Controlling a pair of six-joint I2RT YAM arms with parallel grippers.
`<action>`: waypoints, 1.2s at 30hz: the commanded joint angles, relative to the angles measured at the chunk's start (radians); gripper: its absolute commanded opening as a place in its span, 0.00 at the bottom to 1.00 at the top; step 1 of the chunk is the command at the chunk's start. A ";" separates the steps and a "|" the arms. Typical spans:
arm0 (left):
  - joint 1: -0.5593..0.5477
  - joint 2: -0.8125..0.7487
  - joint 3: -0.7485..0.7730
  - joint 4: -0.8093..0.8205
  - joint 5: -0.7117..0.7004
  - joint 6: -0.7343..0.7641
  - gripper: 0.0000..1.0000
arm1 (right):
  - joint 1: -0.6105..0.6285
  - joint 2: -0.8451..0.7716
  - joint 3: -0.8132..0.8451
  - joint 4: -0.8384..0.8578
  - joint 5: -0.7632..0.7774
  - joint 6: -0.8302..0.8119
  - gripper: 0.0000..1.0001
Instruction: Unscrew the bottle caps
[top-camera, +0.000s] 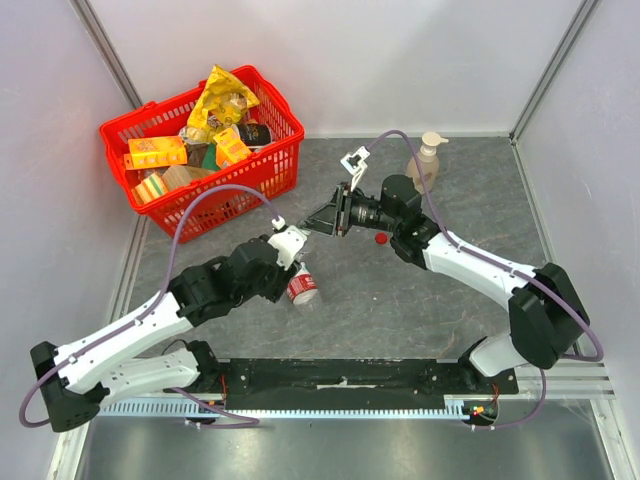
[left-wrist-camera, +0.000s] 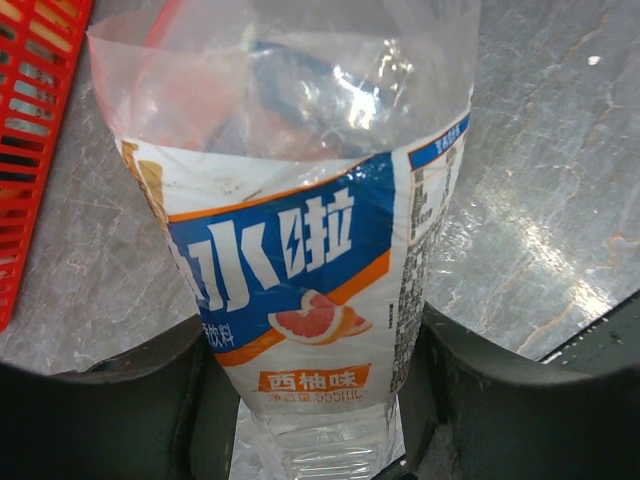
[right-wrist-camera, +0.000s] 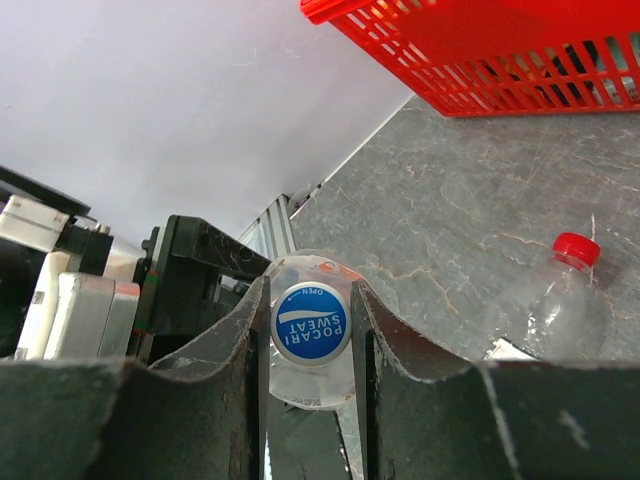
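My left gripper (left-wrist-camera: 320, 395) is shut on a clear bottle (left-wrist-camera: 300, 260) with a white, blue and orange label, gripped near its neck. My right gripper (right-wrist-camera: 310, 292) is shut on that bottle's cap (right-wrist-camera: 311, 322), a white cap with a blue printed top; a finger touches it on each side. In the top view the two grippers meet at mid-table, left (top-camera: 291, 246) and right (top-camera: 312, 224), and the held bottle shows just below the left one. A second bottle (top-camera: 303, 288) lies on the table by my right wrist; its red cap (right-wrist-camera: 576, 249) is on.
A red basket (top-camera: 283, 160) full of packets stands at the back left. A beige pump soap bottle (top-camera: 427, 158) stands at the back right behind my right arm. White walls close the table at the back and sides.
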 joint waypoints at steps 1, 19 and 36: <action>-0.001 -0.033 0.037 0.037 0.107 -0.034 0.02 | 0.014 -0.072 -0.014 0.087 -0.123 -0.033 0.00; -0.001 -0.099 0.057 0.135 0.656 -0.016 0.02 | 0.012 -0.244 -0.022 -0.086 -0.327 -0.387 0.00; -0.003 -0.133 0.067 0.207 0.991 -0.020 0.02 | 0.014 -0.315 -0.109 0.285 -0.528 -0.261 0.00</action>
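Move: Both hands are already on the clear bottle, well above the table. The left hand grips the body; the blue-topped cap sits some 8 cm ahead of that hand, 7 cm to its right and 9 cm above. The cap is already between the right hand's fingertips. From the right hand, the lying red-labelled bottle is 2 cm ahead, 5 cm left and 23 cm below, and the loose red cap 9 cm ahead, 20 cm right, 26 cm down. The right fingers keep their pinch on the cap while the left hand keeps hold of the bottle's body, and the two wrists turn against each other about the bottle's length, the cap going counter-clockwise seen from its top. Meanwhile both carry the bottle together back towards the bases, roughly 12 cm, rising 6 to 8 cm and drifting right. Neither grip changes. ##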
